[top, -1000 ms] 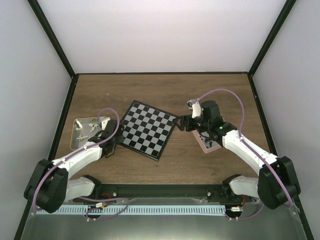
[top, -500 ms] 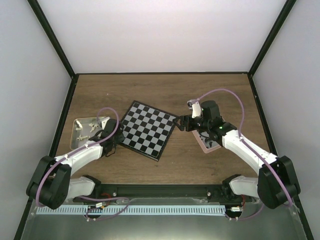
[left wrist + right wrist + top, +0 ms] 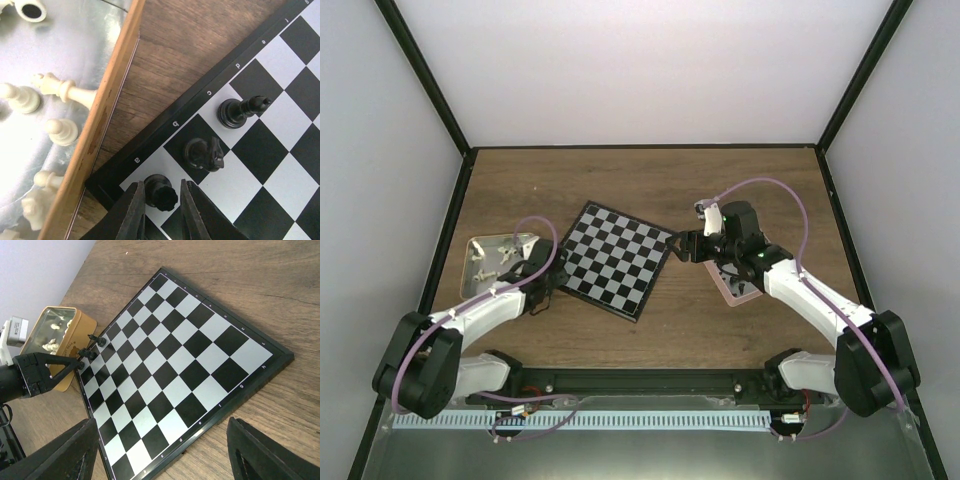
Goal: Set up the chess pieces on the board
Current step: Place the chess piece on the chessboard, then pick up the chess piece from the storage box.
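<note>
The board [image 3: 615,258] lies tilted at mid-table. Three black chess pieces stand along its left edge: a rook [image 3: 165,197] on the corner square, a knight [image 3: 203,153] and a bishop [image 3: 240,110]. My left gripper [image 3: 160,184] straddles the rook. Its jaws are slightly parted, with a thin gap on the right side, and the rook stands on its own. Cream-white pieces [image 3: 65,90] lie in the metal-lined tan tray [image 3: 112,95] beside the board. My right gripper [image 3: 161,421] hovers wide open and holding nothing over the board's right edge [image 3: 235,400].
The tan tray [image 3: 498,262] sits left of the board, close to its corner. A pink tray [image 3: 735,292] lies partly under the right arm. Bare wooden tabletop [image 3: 640,180] stretches behind the board. Black frame posts and white walls close in the sides.
The left jaws have parted a little around the black rook, which stays standing on the corner square. Neither arm has visibly shifted.
</note>
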Controlling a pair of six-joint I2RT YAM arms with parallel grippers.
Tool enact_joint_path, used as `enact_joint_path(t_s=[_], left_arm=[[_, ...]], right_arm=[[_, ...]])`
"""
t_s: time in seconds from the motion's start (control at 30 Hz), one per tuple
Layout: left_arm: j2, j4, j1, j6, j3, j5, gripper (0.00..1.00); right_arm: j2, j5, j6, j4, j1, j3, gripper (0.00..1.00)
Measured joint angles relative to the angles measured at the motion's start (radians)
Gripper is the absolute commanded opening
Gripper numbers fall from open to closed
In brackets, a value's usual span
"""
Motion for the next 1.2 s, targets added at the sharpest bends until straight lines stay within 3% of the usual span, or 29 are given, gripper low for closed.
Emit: enact_joint_path(t_s=[0.37,0.63,0.77,0.93,1.1,1.2], left_arm=[[-0.103,-0.087,0.002,0.003,0.033,-0.005,0.38],[-0.286,-0.132,0.003,0.029,0.084,-0.031,0.62],[-0.372,-0.055,0.004,0.101,0.108,0.075,0.69],[-0.394,0.079,0.004,0.184,0.112,0.274,0.71],[-0.375,0.167,0.004,0.218,0.112,0.411,0.70],[-0.357,0.194,0.004,0.224,0.111,0.462,0.69]], right_arm=[[-0.006,0.043,0.026,-0.002,0.000,0.000,0.71],[-0.064,0.339,0.135,-0.074,-0.018,0.002,0.61],[-0.031,0.436,0.194,-0.144,-0.105,0.002,0.60],[0.043,0.489,0.223,-0.196,-0.171,0.002,0.60],[0.107,0.511,0.223,-0.203,-0.188,0.002,0.36],[0.159,0.513,0.203,-0.201,-0.200,0.002,0.33]])
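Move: Between the left hand's slightly loosened fingers stands the black rook on the board's corner square, its middle about 1 cm below; the black knight is some 3 cm farther out and 2 cm right, the black bishop 5 cm ahead and 3 cm right. From the right hand, the cluster of black pieces in the pink box lies about 5 cm ahead, 15 cm right and 16 cm below. The crowned piece is 7 cm beyond that cluster and 7 cm farther right; the standing pawn 4 cm nearer and 7 cm right of it. Opening wide around the rook, the left hand rises clear by some 19 cm, then also swings about 9 cm right over the board, its fingers tipping up and the wrist turning clockwise. Meanwhile the right hand sweeps some 15 cm right and 4 cm forward to the pink box, turning about 40 degrees clockwise and pointing down as it sinks 10 cm towards the cluster, fingers narrowing to half their gap. ##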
